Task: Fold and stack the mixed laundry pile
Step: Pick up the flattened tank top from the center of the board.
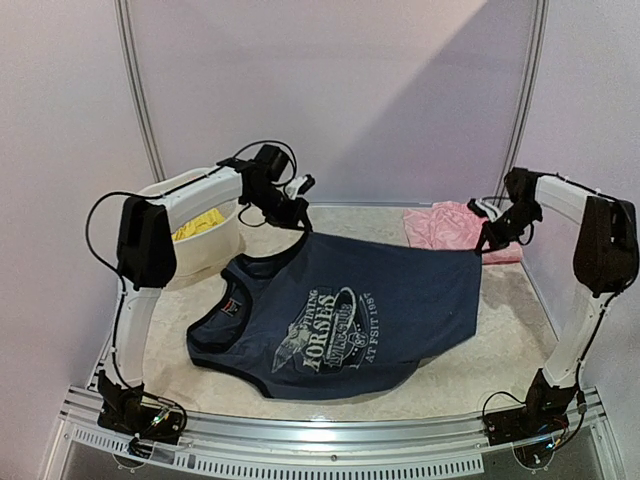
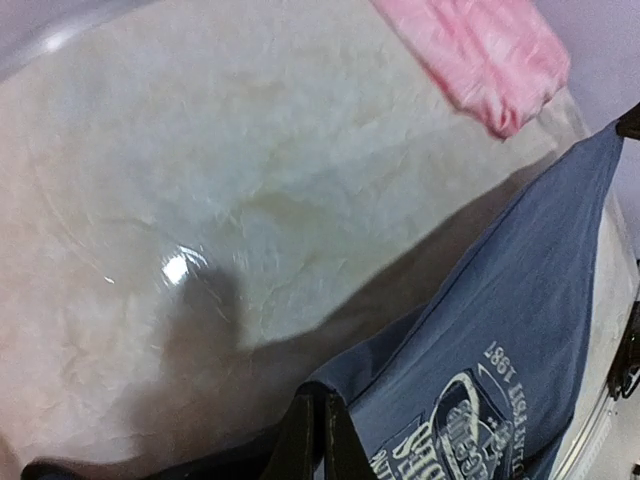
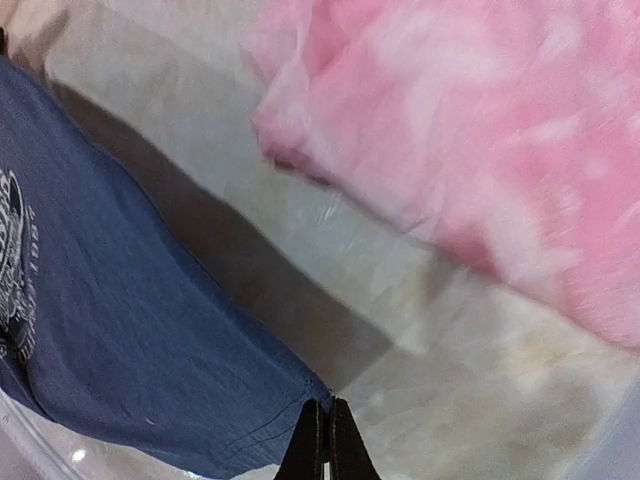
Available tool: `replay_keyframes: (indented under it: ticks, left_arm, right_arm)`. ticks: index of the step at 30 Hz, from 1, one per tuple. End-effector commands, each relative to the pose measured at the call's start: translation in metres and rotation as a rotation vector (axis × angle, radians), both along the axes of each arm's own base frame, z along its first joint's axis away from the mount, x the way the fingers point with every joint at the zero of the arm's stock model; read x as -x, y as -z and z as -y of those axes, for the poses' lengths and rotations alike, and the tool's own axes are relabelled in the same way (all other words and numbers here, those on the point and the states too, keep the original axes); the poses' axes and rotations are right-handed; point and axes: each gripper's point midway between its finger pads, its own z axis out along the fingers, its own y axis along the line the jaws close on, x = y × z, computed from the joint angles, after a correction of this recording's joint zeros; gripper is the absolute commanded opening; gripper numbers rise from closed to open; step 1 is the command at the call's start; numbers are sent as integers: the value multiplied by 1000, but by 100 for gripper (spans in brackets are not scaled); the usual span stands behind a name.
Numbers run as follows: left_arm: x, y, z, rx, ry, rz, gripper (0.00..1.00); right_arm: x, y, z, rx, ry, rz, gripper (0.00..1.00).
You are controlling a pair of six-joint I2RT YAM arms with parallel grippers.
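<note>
A navy sleeveless top (image 1: 350,320) with pale horse print and lettering hangs stretched between both arms, its lower part resting on the table. My left gripper (image 1: 300,215) is shut on the top's upper left edge; in the left wrist view the navy cloth (image 2: 500,340) runs out from the closed fingertips (image 2: 322,425). My right gripper (image 1: 484,243) is shut on the top's right hem corner, and the right wrist view shows that navy corner (image 3: 150,340) pinched at the fingertips (image 3: 327,440). A pink ruffled piece (image 1: 448,225) lies at the back right. A yellow piece (image 1: 200,222) sits in the tub.
A white plastic tub (image 1: 210,250) stands at the back left under the left arm. The table is covered with a pale crinkled sheet (image 1: 500,350). A metal rail (image 1: 330,440) runs along the near edge. Pale walls close the back and sides.
</note>
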Motion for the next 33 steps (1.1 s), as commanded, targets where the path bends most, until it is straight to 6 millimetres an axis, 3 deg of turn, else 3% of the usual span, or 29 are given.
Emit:
replay_keyframes:
  ticks: [1, 5, 13, 17, 26, 33]
  left_arm:
    - [-15, -129, -11, 127, -73, 307, 0]
    - [-1, -174, -13, 189, -72, 373, 0]
    - [37, -211, -14, 208, -45, 435, 0]
    - [63, -243, -18, 234, -50, 507, 0]
    - [146, -344, -34, 294, -45, 748, 0]
    - [236, -393, -31, 353, 34, 870, 0]
  right_arm:
    - [-28, -110, 12, 53, 45, 319, 0]
    - [-21, -159, 11, 44, 61, 435, 0]
    - [14, -224, 9, 41, 75, 573, 0]
    - [36, -258, 8, 40, 79, 644, 0]
    - [104, -320, -12, -33, 12, 780, 0]
    - [175, -359, -29, -50, -108, 950, 0]
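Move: The tank top lies mostly between me and my hands, its middle about 20 cm back, 6 cm to the right and 8 cm below my left hand, which still pinches its far side by the armhole. My right hand still pinches the far hem corner, so from it that middle is some 14 cm back and 36 cm left. The pink shorts lie about 18 cm ahead of my right hand; the basket stands about 7 cm ahead and 29 cm left of my left hand. I keep both pinches shut and hoist the tank top's far edge with my two hands together, nearly 40 cm with the left and about 35 cm with the right. The left shoots up, checks and dips slightly, then climbs again; both draw back on the way, and my fingers swing up some 50 degrees from pointing down to reaching roughly level. ##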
